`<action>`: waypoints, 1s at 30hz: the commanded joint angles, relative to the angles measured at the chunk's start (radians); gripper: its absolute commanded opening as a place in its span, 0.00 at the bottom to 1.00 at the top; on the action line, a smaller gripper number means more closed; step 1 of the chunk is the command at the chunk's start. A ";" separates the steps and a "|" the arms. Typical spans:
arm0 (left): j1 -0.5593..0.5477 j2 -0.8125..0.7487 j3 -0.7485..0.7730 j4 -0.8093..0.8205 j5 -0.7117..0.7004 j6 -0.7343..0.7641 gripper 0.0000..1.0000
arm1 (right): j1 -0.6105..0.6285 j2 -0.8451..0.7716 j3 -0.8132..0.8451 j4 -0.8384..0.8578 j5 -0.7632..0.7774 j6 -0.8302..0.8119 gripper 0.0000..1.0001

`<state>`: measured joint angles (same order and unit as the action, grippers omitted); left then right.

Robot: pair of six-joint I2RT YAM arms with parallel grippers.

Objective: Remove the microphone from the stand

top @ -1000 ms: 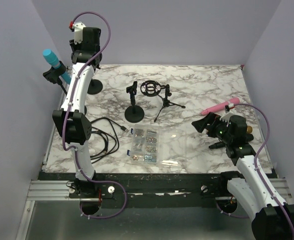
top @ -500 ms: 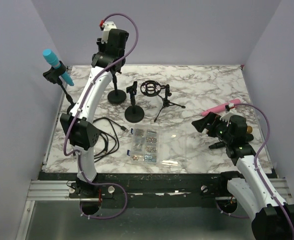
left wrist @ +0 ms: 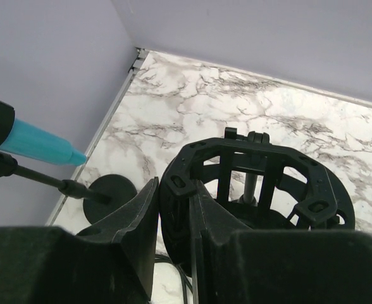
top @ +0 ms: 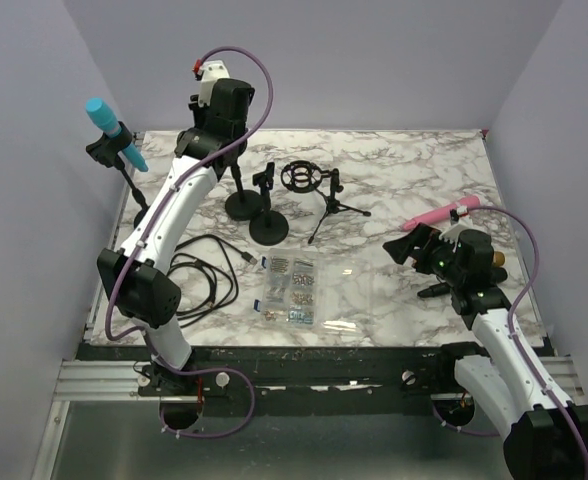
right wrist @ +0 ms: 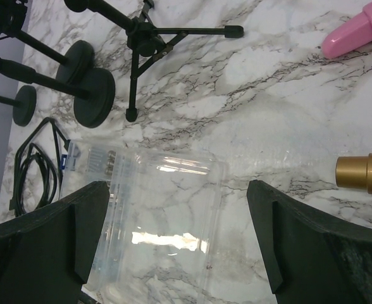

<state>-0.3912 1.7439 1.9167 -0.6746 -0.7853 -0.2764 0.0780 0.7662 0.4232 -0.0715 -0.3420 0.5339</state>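
Observation:
A teal microphone (top: 108, 124) sits tilted in the clip of a black stand (top: 127, 180) at the table's far left edge. It also shows in the left wrist view (left wrist: 37, 144), above its round base (left wrist: 112, 190). My left gripper (top: 226, 148) is to the right of it. In the left wrist view the gripper (left wrist: 174, 190) is shut on the rim of a black shock-mount ring (left wrist: 262, 180) of a second stand with a round base (top: 242, 205). My right gripper (top: 417, 270) is open and empty at the right, above the table (right wrist: 173, 190).
A third stand (top: 268, 226) and a tripod with a shock mount (top: 301, 177) stand mid-table. A clear parts box (top: 292, 290) and a black cable (top: 199, 275) lie in front. A pink microphone (top: 439, 213) and a gold piece (right wrist: 363, 174) lie at the right.
My left arm has swung right and nearer, carrying the held stand; its base went from the back left to beside the middle stand. The right arm has not moved.

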 commanded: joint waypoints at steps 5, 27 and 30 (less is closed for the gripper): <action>0.003 -0.058 -0.057 0.291 -0.225 0.125 0.02 | -0.005 0.015 -0.018 0.026 0.011 0.007 1.00; -0.043 -0.038 -0.142 0.115 -0.121 -0.257 0.53 | -0.004 0.038 -0.023 0.035 0.002 0.014 1.00; -0.042 -0.097 -0.207 0.142 -0.014 -0.247 0.68 | -0.004 0.025 -0.025 0.035 -0.003 0.014 1.00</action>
<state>-0.4274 1.7363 1.7798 -0.5293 -0.9646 -0.4744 0.0780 0.8074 0.4152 -0.0601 -0.3420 0.5426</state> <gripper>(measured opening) 0.578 0.996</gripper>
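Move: The left hand already holds the rim of the empty shock-mount cage, whose middle lies about 3 cm ahead, 4 cm right and 2 cm below. The cage stand's base is roughly 34 cm below, 6 cm back and 8 cm right; the clip stand's base stands about 5 cm nearer and 6 cm right of that base. The blue microphone is some 17 cm left, 3 cm back. From the right hand the cage is around 22 cm ahead, 40 cm left, 18 cm up. Left hand rises about 3 cm, turning counter-clockwise, then sinks some 5 cm, fingers opening at the cage's rim. ##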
